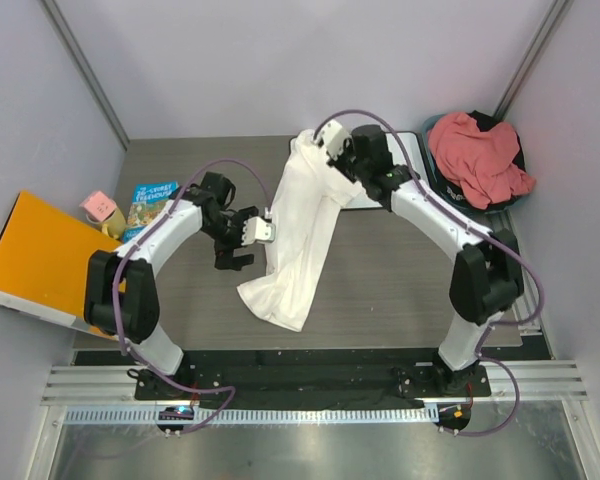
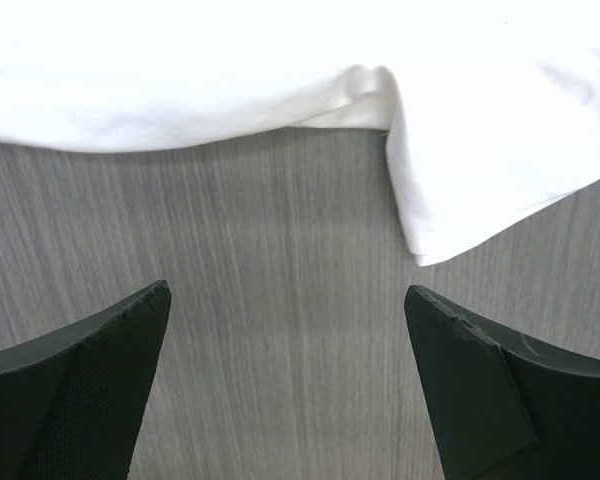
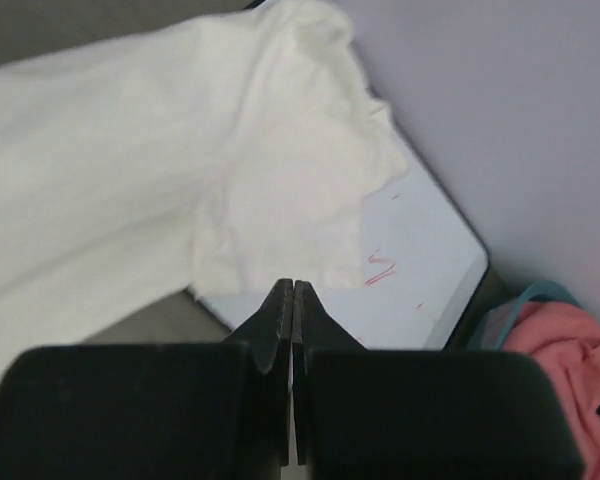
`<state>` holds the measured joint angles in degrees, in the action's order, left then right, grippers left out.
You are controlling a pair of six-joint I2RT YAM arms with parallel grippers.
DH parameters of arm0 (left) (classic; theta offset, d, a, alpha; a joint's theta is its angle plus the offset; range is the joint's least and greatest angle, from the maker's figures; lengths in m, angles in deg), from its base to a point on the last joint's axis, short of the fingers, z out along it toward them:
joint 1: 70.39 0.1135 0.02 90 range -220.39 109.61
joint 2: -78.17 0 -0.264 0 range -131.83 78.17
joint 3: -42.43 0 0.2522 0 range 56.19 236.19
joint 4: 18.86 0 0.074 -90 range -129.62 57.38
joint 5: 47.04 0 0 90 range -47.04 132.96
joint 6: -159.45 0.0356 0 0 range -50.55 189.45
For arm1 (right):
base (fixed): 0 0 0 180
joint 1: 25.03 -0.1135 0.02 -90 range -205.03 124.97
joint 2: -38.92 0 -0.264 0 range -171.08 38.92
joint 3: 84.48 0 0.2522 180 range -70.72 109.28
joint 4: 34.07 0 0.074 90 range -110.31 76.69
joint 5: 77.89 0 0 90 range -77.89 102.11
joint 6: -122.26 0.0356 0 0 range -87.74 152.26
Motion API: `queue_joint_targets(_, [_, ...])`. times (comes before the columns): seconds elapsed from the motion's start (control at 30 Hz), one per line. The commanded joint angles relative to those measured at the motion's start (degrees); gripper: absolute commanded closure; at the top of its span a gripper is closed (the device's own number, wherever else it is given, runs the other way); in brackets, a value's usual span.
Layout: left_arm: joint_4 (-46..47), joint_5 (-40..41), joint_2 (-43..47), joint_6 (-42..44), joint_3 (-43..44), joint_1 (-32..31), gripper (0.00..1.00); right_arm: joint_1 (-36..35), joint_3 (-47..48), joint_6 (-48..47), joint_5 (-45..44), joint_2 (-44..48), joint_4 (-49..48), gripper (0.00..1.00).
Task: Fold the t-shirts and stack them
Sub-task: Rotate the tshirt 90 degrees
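Observation:
The white t-shirt (image 1: 298,230) lies on the table as a long narrow strip, running from the back centre down toward the front. My left gripper (image 1: 250,245) sits at its left edge, open, with only bare table between the fingers (image 2: 100,370); the shirt's hem (image 2: 480,150) lies just beyond them. My right gripper (image 1: 325,143) hovers at the strip's far end, shut with nothing in it (image 3: 293,287), just short of the white shirt's bunched edge (image 3: 280,190). The salmon pink t-shirt (image 1: 480,155) is heaped in a basket at the back right (image 3: 565,345).
A glossy whiteboard (image 1: 365,200) with red marks (image 3: 420,270) lies under the shirt's far end. The teal basket (image 1: 435,125) stands in the back right corner. An orange folder (image 1: 40,260), a blue book (image 1: 150,205) and a small pink box (image 1: 98,207) sit at the left.

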<state>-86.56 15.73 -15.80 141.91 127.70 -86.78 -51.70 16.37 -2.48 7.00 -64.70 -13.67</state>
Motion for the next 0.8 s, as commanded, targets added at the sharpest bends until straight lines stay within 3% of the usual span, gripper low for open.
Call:
queue_joint_targets(0.0, [2.3, -3.7, 6.5, -3.1, -2.8, -0.2, 0.00, -2.6, -8.6, -5.0, 16.4, 2.3, 25.6, 0.99])
queue_joint_targets(0.13, [11.2, 4.3, 15.5, -12.8, -7.3, -0.1, 0.00, -6.2, -12.3, -6.0, 25.4, 5.1, 30.4, 0.99])
queue_joint_targets(0.3, [12.1, 8.6, 25.3, -10.8, -12.0, -0.1, 0.00, -12.8, -14.5, -6.4, 29.5, 4.2, 30.1, 0.99])
queue_joint_targets(0.43, [11.9, 10.2, 27.3, -10.7, -12.6, -0.1, 0.00, -17.7, -13.5, -5.4, 29.8, 2.1, 27.6, 0.99])
queue_joint_targets(0.77, [17.5, 11.9, 31.6, -11.4, -17.1, -0.1, 0.00, -19.6, -9.9, -5.6, 28.8, -6.4, 27.7, 0.99])
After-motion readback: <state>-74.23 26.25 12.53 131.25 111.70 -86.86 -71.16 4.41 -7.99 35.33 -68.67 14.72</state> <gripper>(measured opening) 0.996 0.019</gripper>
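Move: Some 28 cm back from the right hand, 13 cm to its left and 20 cm below lies the near part of the t-shirt. The shirt's far end is about 5 cm ahead and 8 cm to the left of the hand, the whiteboard almost straight below, the laundry basket roughly 5 cm ahead and 27 cm right. From the left hand, the near part is about 8 cm back, 11 cm right and 7 cm down. Sweeping about 26 cm back and 18 cm down, then drifting 11 cm left, the right hand leaves the space above the whiteboard for the near part of the t-shirt, fingers still shut, tipping downward and turning counter-clockwise by over 40 degrees. The left hand, wide open, lifts away from the shirt and eases left, fingertips swinging forward. ##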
